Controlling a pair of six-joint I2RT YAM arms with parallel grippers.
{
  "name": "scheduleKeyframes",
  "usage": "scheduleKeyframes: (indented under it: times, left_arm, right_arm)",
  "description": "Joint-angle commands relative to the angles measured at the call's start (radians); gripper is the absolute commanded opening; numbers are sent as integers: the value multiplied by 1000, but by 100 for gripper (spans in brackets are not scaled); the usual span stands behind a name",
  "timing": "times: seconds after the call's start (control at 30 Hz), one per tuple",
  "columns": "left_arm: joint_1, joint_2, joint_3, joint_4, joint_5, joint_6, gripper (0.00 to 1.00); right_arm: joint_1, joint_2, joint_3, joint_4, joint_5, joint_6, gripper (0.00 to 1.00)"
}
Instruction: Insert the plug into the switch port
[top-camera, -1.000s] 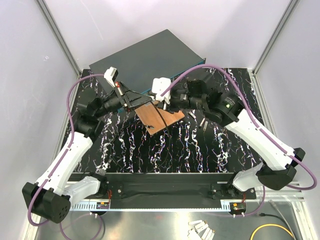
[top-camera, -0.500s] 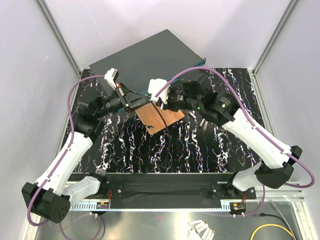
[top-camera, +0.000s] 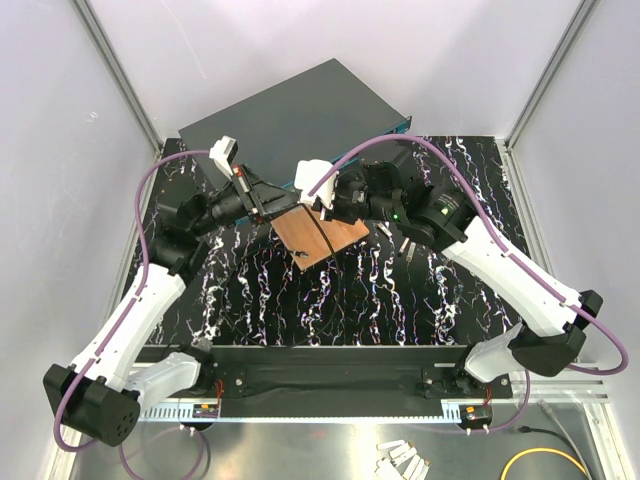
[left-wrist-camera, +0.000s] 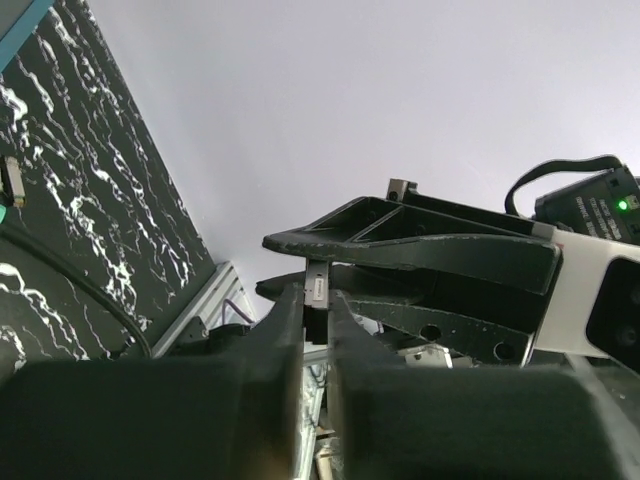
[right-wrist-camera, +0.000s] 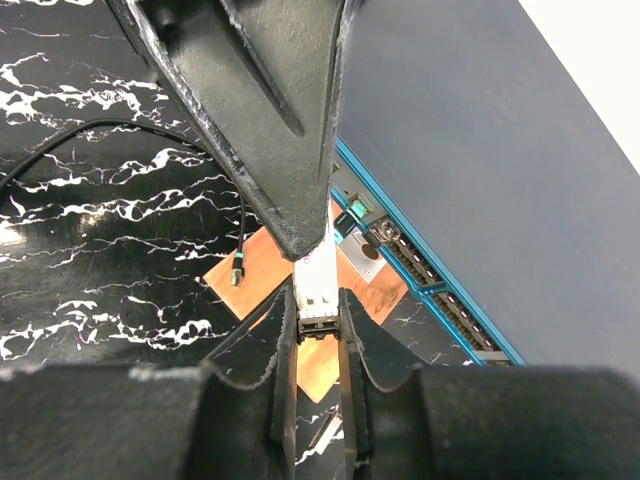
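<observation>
The switch (top-camera: 290, 115) lies at the back, dark grey on top, and its teal front edge (right-wrist-camera: 420, 270) carries a row of ports. The plug (right-wrist-camera: 318, 285), a small silver module, hangs above the copper-brown board (top-camera: 320, 238). My left gripper (left-wrist-camera: 316, 300) is shut on the plug's far end, and its black fingertips (right-wrist-camera: 300, 235) come in from above in the right wrist view. My right gripper (right-wrist-camera: 318, 310) has both fingers pressed against the sides of the plug's near end. In the top view the two grippers (top-camera: 300, 205) (top-camera: 322, 208) meet tip to tip in front of the switch.
A thin black cable with a teal connector (right-wrist-camera: 238, 268) lies across the board and the marbled mat (top-camera: 260, 290). A few small loose metal pieces (top-camera: 405, 245) lie on the mat to the right of the board. Frame posts stand at the back corners.
My right gripper has moved left to meet the left gripper, and its jaws have narrowed onto the plug. The left arm has held still.
</observation>
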Motion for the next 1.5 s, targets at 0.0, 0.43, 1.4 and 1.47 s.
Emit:
scheduleKeyframes:
  times: [0.0, 0.43, 1.4, 1.47]
  left_arm:
    - [-3, -2, 36, 78, 22, 2, 32]
    - [313, -60, 192, -71, -1, 209, 99]
    - [572, -91, -21, -433, -213, 326, 99]
    - [571, -96, -56, -344, -180, 289, 99]
  right_arm:
    - [6, -21, -18, 31, 24, 13, 0]
    - [-69, -20, -90, 36, 401, 623, 0]
    - [-34, 112, -54, 34, 431, 734, 0]
    - [-29, 121, -43, 31, 429, 736, 0]
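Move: Both hands still pinch the plug between them, its middle about 2 cm to the left hand's right. From the right hand, the open port block lies about 14 cm ahead and 12 cm lower; the green cable connector is some 11 cm ahead, 5 cm left and 12 cm lower, with the wooden board around 17 cm ahead, 1 cm left and 30 cm below. From the left hand, the block is roughly 13 cm ahead, 4 cm right and 12 cm lower. The left fingers spring wide open to let go of the plug, and that arm swings away about 20 cm to the left and some 8 cm forward, rising first and then sinking past the switch's left end while its hand turns counter-clockwise. The right hand keeps its pinch on the plug and carries it down about 9 cm and forward towards the port block, going right and then easing partly back left, as its wrist turns clockwise some 45 degrees and tips farther down so the plug's free end faces the switch front. ##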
